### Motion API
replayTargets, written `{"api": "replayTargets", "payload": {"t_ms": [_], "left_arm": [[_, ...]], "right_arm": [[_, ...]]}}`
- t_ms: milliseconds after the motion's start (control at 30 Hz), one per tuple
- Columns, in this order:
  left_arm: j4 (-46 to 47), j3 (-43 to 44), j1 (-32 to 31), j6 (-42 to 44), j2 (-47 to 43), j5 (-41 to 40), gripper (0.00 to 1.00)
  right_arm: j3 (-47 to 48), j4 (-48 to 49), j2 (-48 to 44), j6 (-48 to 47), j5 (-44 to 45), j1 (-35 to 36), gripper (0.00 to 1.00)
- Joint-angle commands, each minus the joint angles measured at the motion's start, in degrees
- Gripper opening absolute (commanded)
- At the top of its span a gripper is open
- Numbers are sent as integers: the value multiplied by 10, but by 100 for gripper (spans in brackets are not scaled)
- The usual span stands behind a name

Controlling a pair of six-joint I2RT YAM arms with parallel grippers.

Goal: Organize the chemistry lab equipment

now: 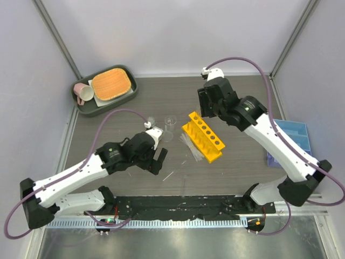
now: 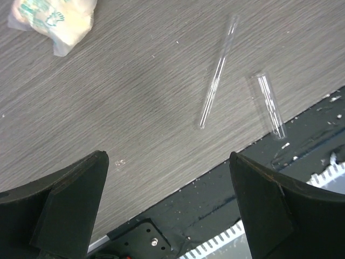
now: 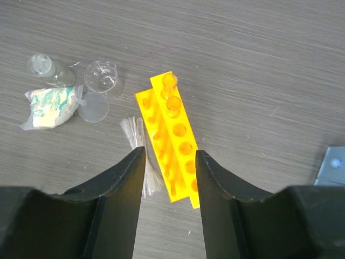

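Observation:
The yellow-orange test tube rack [image 1: 203,136] lies on the table's middle; it also shows in the right wrist view [image 3: 168,135]. The clear pipette bundle [image 1: 190,147] lies at its left side [image 3: 139,145]. A small clear beaker and a clear bottle stand beyond it. Two thin clear tubes [image 2: 217,73] [image 2: 269,105] lie near the table's front edge. The blue tray [image 1: 291,141] sits far right. My left gripper [image 2: 170,199] is open and empty above the front edge, short of the tubes. My right gripper [image 3: 170,162] is open and empty, held above the rack.
A grey tray [image 1: 81,105] with an orange pad and pink mug sits back left. A small green-and-white wrapped packet [image 3: 51,107] and a clear upside-down funnel [image 3: 93,107] lie by the beaker and bottle. A black strip [image 1: 178,205] runs along the front edge.

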Motion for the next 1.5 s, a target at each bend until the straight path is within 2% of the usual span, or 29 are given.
{"api": "replayTargets", "payload": {"t_ms": [0, 267, 433, 900, 1233, 1367, 1467], "left_arm": [[66, -8, -1, -5, 54, 3, 100], [138, -14, -1, -4, 188, 23, 99], [180, -14, -4, -6, 258, 51, 93], [205, -20, -51, -37, 355, 11, 83], [233, -52, -58, -52, 376, 6, 57], [245, -64, -58, -55, 376, 10, 33], [248, -72, -58, -59, 371, 12, 23]], "right_arm": [[14, -57, -51, 20, 52, 9, 48], [-71, -35, -115, 32, 5, 24, 48], [-114, -21, -139, 25, -16, 28, 49], [-152, -1, -163, 9, -37, 29, 48], [-160, 3, -170, 9, -43, 29, 48], [-161, 3, -172, 9, -44, 29, 48], [-158, 2, -167, 10, -43, 29, 47]]}}
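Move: The nearer-left test tube lies on the table about 3 cm ahead of the left hand, 9 cm right and 15 cm below. A second tube lies some 3 cm back and 14 cm right of that hand; the straw bundle is roughly 15 cm ahead and 17 cm right, and the bag 19 cm straight ahead. From the right hand, the first tube is about 13 cm back, 18 cm left and 28 cm below. Left hand sinks some 15 cm and rightward, closing on the tube's near end; right retreats about 7 cm. ##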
